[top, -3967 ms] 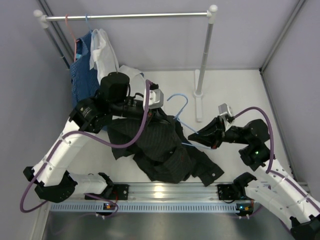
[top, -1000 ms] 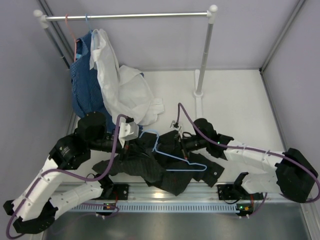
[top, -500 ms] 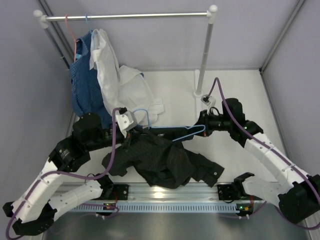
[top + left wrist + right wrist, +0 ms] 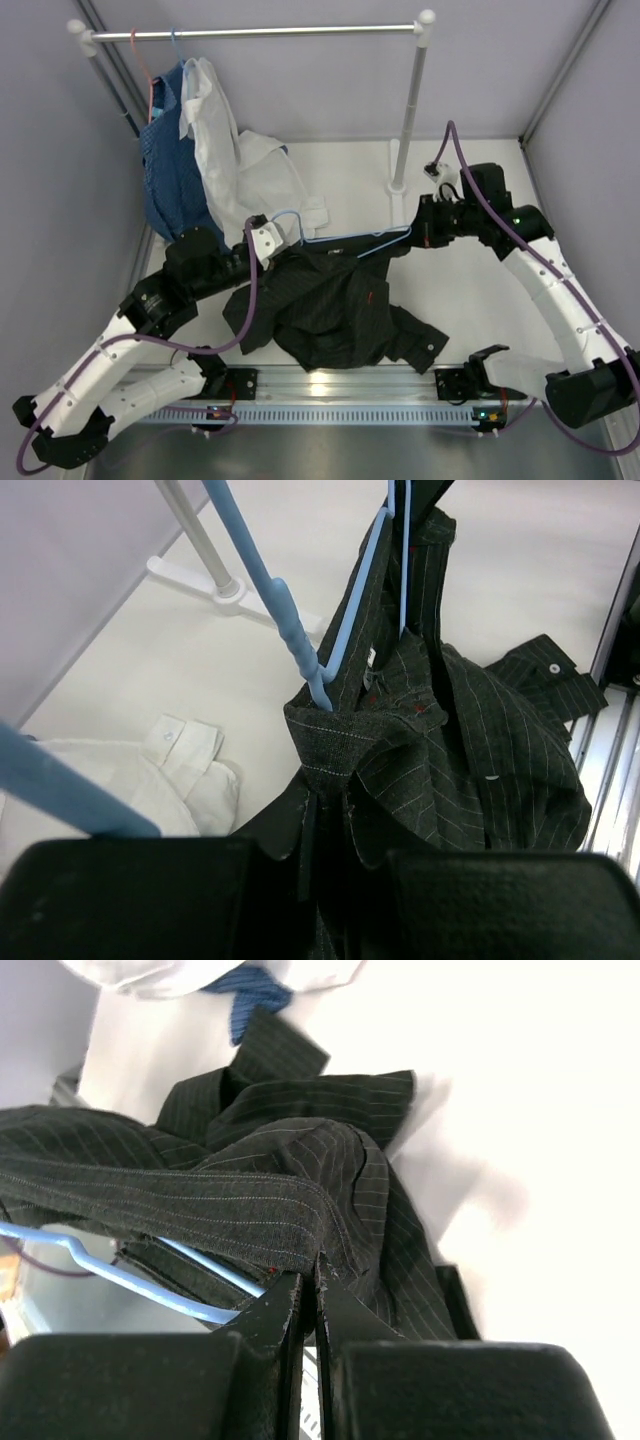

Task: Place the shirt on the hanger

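Observation:
The black pinstriped shirt hangs stretched between my two grippers, its lower part heaped on the table. The light-blue hanger runs along the shirt's raised top edge, hook end near my left gripper. In the left wrist view the hanger goes down into the shirt at its neck, and my left gripper is shut on the fabric just below. My right gripper holds the other end. In the right wrist view it is shut on a seam of the shirt, the hanger's wire beside it.
A clothes rack's rail crosses the back, its post and foot just behind my right gripper. A white shirt, a blue patterned garment and a red hanger hang at the left. A metal rail lines the near edge.
Hanger and shirt top have come down a little, still held above the table. My right gripper has swung back and to the right, pulling the shirt taut along the hanger; the left has shifted slightly left.

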Robot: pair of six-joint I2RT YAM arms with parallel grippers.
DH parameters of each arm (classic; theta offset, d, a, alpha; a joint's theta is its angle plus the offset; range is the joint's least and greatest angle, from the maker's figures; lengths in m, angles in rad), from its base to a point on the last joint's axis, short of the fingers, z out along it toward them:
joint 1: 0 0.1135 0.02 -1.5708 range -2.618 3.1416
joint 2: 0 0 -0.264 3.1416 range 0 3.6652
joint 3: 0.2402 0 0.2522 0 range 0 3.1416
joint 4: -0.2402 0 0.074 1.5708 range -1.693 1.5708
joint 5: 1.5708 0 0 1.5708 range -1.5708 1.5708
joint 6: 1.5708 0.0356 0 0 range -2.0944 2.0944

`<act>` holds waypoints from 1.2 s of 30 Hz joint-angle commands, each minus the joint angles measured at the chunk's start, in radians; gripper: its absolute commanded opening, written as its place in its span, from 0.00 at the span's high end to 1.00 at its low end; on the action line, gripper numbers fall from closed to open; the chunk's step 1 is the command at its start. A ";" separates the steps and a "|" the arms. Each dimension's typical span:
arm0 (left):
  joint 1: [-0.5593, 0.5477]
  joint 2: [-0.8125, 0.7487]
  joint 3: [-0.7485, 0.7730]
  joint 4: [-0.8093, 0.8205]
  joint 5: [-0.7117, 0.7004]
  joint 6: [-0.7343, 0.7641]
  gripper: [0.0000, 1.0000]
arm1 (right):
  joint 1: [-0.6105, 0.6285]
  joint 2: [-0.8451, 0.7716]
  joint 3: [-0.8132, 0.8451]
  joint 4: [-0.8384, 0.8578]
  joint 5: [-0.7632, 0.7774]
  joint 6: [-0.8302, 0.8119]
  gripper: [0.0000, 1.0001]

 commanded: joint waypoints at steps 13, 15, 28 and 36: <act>0.003 0.077 -0.059 -0.034 0.013 0.123 1.00 | -0.053 0.157 0.287 -0.215 0.597 -0.092 1.00; 0.003 0.079 -0.075 -0.035 0.024 0.123 1.00 | -0.064 0.177 0.332 -0.217 0.668 -0.097 1.00; 0.003 0.275 0.176 0.078 -0.128 -0.249 1.00 | 0.071 0.091 0.254 0.001 0.047 0.099 1.00; 0.003 0.554 0.468 0.164 -0.134 -0.497 1.00 | 0.201 -0.055 0.102 0.156 0.070 0.247 1.00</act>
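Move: The right gripper already pinches the shirt's edge, with the bare right end of the hanger about 3 cm to its left, 1 cm ahead and slightly below. The hanger's neck is some 20 cm to its left and 6 cm higher. The shirt's body hangs about 14 cm left, 12 cm back and 15 cm lower. From the left gripper, which holds shirt and hanger together, that right end lies roughly 21 cm right, 4 cm ahead and 6 cm lower. Keep both grippers closed. Swing the right gripper about 5 cm forward and 4 cm right to draw the shirt edge around the hanger's right end, then bring it back and left, rising. Meanwhile dip the left gripper 5 cm, edging right and slightly forward, then carry hanger and collar up and forward-right towards the right gripper, tipping the fingers by some 20 degrees. ##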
